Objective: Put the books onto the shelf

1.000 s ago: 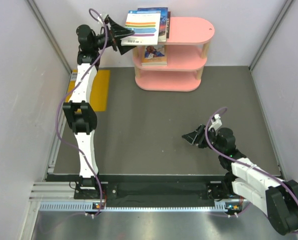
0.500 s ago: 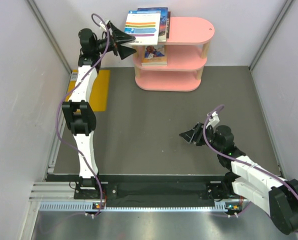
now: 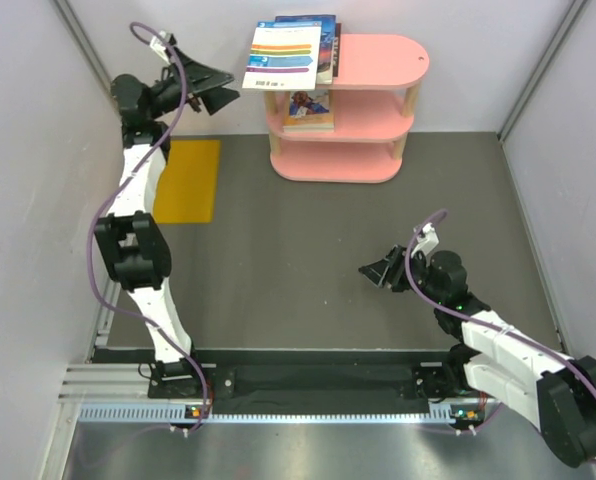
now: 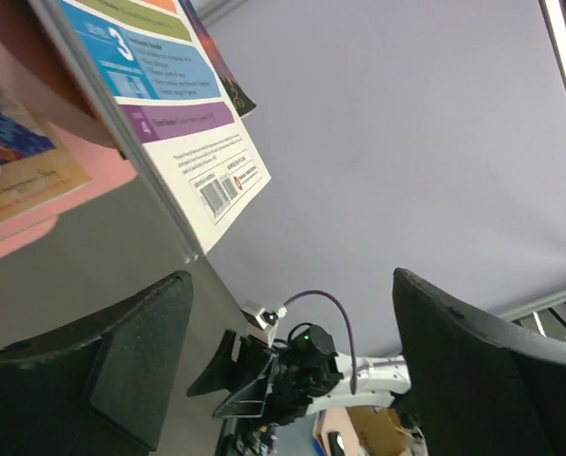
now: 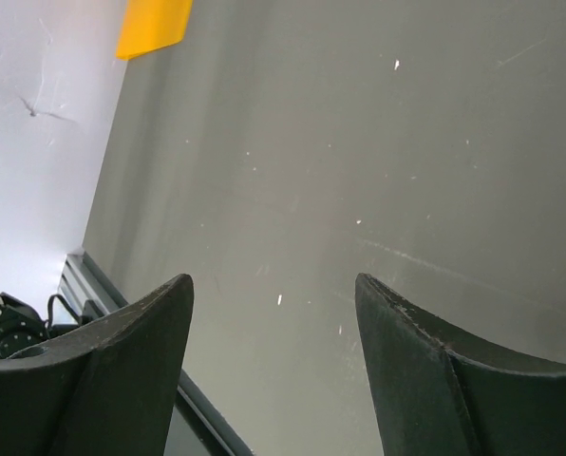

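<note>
The pink shelf [image 3: 378,60] stands at the back. On its top board lies a white colour-striped book [image 3: 283,55], its left end hanging past the edge, over a blue book [image 3: 323,35]. Another book [image 3: 308,108] lies on the middle board. My left gripper [image 3: 213,90] hovers open and empty, apart from the shelf's left end. In the left wrist view the striped book [image 4: 160,104] and the shelf [image 4: 88,185] sit up and to the left of the open gripper [image 4: 292,285]. My right gripper [image 3: 378,272] is open and empty over the bare floor [image 5: 359,142].
A flat yellow-orange rectangle [image 3: 183,180] lies on the grey floor left of the shelf, also showing as the yellow patch [image 5: 155,24] in the right wrist view. White walls close in the left, right and back sides.
My left arm has drawn back to the left, away from the shelf, and the striped book stays on the top board. The right gripper stayed nearly in place.
</note>
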Tool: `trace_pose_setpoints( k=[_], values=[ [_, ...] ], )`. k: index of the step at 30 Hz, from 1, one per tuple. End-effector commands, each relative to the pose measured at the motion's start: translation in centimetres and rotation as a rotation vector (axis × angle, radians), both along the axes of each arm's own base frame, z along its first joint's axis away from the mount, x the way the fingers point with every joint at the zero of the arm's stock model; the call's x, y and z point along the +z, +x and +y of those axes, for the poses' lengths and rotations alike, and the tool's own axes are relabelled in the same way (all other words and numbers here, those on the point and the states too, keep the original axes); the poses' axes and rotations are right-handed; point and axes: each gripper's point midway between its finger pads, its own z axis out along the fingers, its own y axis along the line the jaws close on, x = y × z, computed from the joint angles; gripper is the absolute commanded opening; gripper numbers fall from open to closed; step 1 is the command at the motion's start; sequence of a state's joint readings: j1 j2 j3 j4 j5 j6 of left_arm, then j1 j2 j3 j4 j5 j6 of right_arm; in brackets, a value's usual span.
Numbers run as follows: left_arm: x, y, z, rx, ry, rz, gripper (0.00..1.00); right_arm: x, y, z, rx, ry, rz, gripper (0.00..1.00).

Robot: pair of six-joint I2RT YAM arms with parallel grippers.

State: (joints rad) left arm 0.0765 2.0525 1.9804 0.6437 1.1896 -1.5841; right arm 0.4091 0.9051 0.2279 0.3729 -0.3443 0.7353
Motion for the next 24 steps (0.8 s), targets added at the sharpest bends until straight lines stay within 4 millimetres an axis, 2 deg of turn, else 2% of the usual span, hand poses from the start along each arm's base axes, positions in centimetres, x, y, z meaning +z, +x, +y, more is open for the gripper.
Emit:
trace_pose_setpoints(
  k=[1,2,5,6,7,8,10,13,15,16,18,19,20,22,24],
  values=[
    [1.9,-2.7,3.0,0.070,0.030,-0.132,0.85,1.3,0.4,0.6,0.018,0.004,-0.045,0.69],
    [2.0,-3.0,3.8,0.089,0.033,-0.138,0.83,1.2,0.5,0.6,0.014,0.004,-0.044,0.69],
    [0.5,-2.8,5.1,0.127,0.047,-0.109,0.67,1.2,0.5,0.7,0.017,0.004,-0.042,0.70],
    [-0.3,-2.3,5.3,0.143,0.045,-0.048,0.55,1.2,0.6,0.7,0.018,0.006,-0.041,0.69],
    [-1.0,-2.0,5.5,0.166,0.075,-0.070,0.35,1.1,0.6,0.7,0.017,0.004,-0.039,0.70],
    [-0.9,-2.0,5.6,0.184,0.091,-0.081,0.27,1.1,0.6,0.7,0.020,0.005,-0.036,0.69],
    [-2.1,-1.0,6.0,0.247,0.143,-0.053,0.18,1.1,0.6,0.8,0.021,0.007,-0.035,0.69],
    [-3.0,-0.1,6.7,0.336,0.223,-0.035,0.15,1.0,0.6,0.8,0.020,0.007,-0.031,0.69],
    [-3.5,0.6,7.1,0.373,0.254,-0.029,0.03,0.9,0.7,0.8,0.019,0.006,-0.031,0.69],
    [-4.3,1.1,7.3,0.401,0.290,0.013,0.00,0.9,0.7,0.8,0.019,0.006,-0.030,0.69],
    [-5.4,2.0,7.7,0.443,0.338,0.063,0.00,0.8,0.7,0.8,0.020,0.007,-0.027,0.69],
    [-5.3,3.1,8.0,0.488,0.391,0.032,0.00,0.8,0.7,0.8,0.020,0.006,-0.026,0.69],
    [-6.5,3.0,7.7,0.484,0.422,0.095,0.00,0.8,0.7,0.8,0.021,0.006,-0.024,0.69],
    [-6.6,3.9,7.2,0.499,0.471,0.074,0.00,0.7,0.7,0.9,0.022,0.006,-0.022,0.69],
    [-7.5,4.4,7.0,0.531,0.513,0.106,0.00,0.7,0.7,0.9,0.022,0.008,-0.018,0.69]
  ],
)
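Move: The left hand, empty and open, has the white striped book about 13 cm to its right, 11 cm farther ahead and some 4 cm lower. Jane Eyre lies under that book, about 18 cm right, 13 ahead and 6 below the hand, and the pink shelf's top is about 27 right, 12 ahead and 9 below. From the idle right hand the white book is about 35 cm ahead, 23 left and 29 higher. The left hand draws off quickly to its left, about 7 cm away from the white striped book and the shelf, most of it at the start, while its fingers close from wide open to fully shut on nothing. Then it sinks roughly 6 cm, lifting slightly at the end, and eases forward as the wrist swings counter-clockwise by nearly 30 degrees and the fingertips dip from a slight upward slant. ##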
